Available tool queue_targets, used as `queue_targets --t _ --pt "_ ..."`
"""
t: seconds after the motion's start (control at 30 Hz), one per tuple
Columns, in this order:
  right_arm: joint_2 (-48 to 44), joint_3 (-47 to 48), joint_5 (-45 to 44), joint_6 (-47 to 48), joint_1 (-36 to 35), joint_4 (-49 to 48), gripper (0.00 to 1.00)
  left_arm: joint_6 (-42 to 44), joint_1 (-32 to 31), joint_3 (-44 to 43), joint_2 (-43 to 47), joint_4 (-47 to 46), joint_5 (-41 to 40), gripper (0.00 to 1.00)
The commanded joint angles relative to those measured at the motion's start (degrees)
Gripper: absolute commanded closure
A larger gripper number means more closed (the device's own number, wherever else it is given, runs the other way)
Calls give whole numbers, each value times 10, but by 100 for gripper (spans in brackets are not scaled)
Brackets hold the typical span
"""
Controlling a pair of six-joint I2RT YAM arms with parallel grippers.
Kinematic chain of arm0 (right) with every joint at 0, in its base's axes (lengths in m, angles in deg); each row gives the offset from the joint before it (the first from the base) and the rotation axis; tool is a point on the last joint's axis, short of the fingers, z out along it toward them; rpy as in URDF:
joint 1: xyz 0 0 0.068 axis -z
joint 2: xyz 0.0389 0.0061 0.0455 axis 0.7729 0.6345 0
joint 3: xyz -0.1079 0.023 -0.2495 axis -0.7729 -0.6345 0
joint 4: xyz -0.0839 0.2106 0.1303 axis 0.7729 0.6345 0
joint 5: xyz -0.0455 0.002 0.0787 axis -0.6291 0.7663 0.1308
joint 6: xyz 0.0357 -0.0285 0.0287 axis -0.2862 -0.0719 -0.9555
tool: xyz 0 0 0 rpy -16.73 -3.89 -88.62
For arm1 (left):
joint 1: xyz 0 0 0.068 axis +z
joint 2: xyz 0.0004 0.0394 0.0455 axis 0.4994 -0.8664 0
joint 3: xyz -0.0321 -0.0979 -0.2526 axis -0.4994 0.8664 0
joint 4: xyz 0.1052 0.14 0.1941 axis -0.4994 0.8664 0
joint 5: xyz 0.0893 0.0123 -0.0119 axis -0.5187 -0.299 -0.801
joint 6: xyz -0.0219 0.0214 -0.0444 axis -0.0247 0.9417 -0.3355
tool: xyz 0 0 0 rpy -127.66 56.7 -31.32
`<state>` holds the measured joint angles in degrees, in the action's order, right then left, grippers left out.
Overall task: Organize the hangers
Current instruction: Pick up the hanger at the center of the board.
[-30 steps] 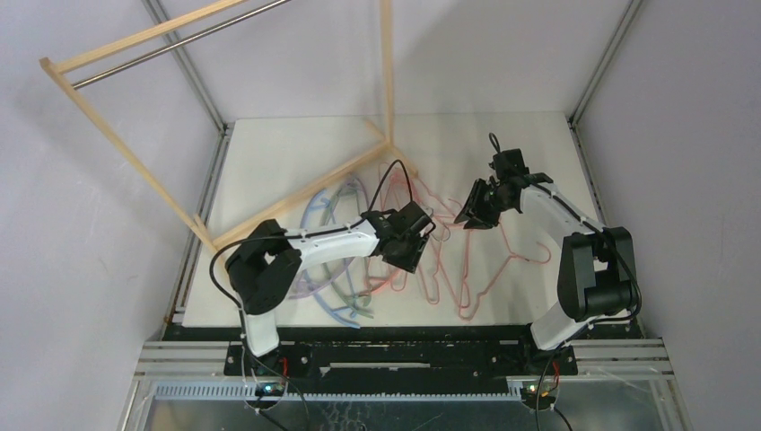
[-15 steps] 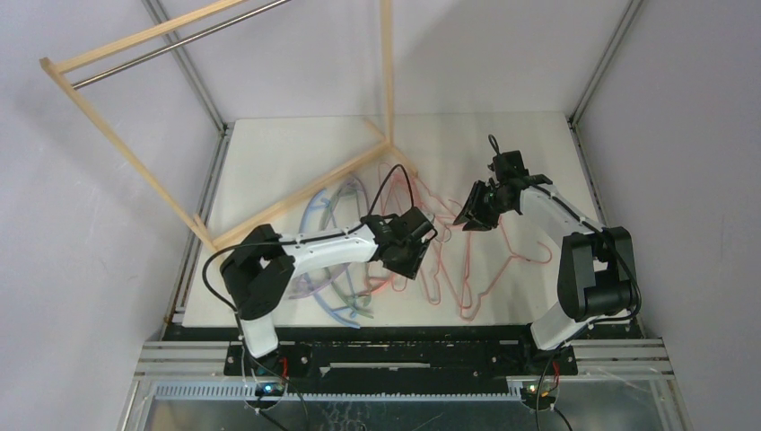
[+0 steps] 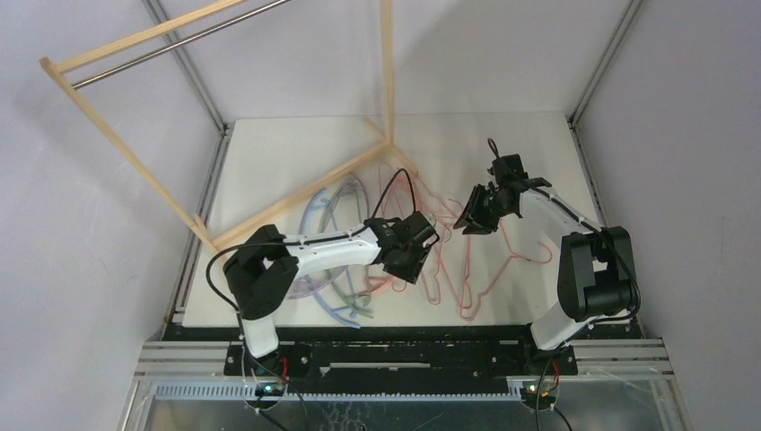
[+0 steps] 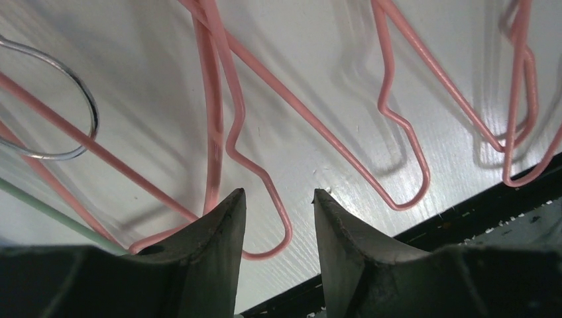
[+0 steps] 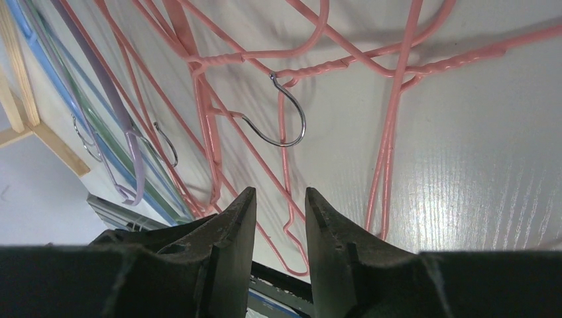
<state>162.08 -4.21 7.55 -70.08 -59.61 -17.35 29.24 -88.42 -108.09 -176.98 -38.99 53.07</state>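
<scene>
Several thin pink wire hangers (image 3: 437,285) lie tangled on the white table. Thicker lilac, green and blue hangers (image 3: 325,214) lie to their left. My left gripper (image 3: 406,268) is open and empty, low over the pink wires. In the left wrist view the gripper (image 4: 277,195) straddles a bent notch of a pink hanger (image 4: 265,192) without touching it; a metal hook (image 4: 79,99) shows at the upper left. My right gripper (image 3: 469,219) is open and empty above the pile. In the right wrist view the gripper (image 5: 280,192) hovers over pink wires (image 5: 212,126), a metal hook (image 5: 288,122) and the lilac hanger (image 5: 119,112).
The light wooden rack frame (image 3: 126,144) with its metal rod (image 3: 179,40) stands at the back left, its base bar (image 3: 305,193) lying across the table beside the coloured hangers. The table's black front edge (image 4: 464,212) is close beyond my left gripper.
My left gripper has moved a little to the right and toward the table's near edge, still low over the pink hangers. The right gripper has barely shifted. No hanger has moved.
</scene>
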Motion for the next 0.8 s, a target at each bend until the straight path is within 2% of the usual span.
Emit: queue_targets --t 0.0,0.4,0.47,0.5,0.6,0.7,0.77 --pt "-22 1 2 4 1 -17 59 8 -1 -10 -22 -20 1 52" --pt "-24 0 -22 7 2 -5 57 20 5 -23 -70 -58 2 53" --pt "-26 0 -26 7 3 -2 53 24 5 -21 -73 -68 3 60" --pt "-25 0 -29 7 3 0 50 26 5 -23 -75 -71 4 67" --pt "-30 0 -39 6 1 5 39 31 8 -26 -82 -74 7 98" --pt "-40 1 -54 6 2 12 33 45 11 -18 -74 -85 9 100" --pt "-46 1 -62 7 2 17 24 54 15 -18 -61 -80 7 100"
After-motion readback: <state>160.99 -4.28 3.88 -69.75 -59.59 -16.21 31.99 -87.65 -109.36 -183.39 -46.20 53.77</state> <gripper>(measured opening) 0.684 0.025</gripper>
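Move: The near end of the pink center hanger lies almost straight under the left hand, about 1 cm ahead and some 3 cm below its open fingers. At the same depth, a second pink hanger's end is roughly 6 cm to the right and 5 cm back, and a silver hook about 7 cm ahead and 7 cm to the left. From the right hand, the center hanger's near end is some 15 cm left, 10 cm back and 6 cm below. The left hand first sinks about 3 cm with its fingers still apart, bringing them down around the notched wire at the near end of the pink center hanger, then travels level some 3 cm, forward and to the right in equal parts, and on that stretch shuts fully to pinch the wire. Over the hangers the right hand stays almost in place, easing about 1 cm left late on while its part-open fingers spread clearly wider. ##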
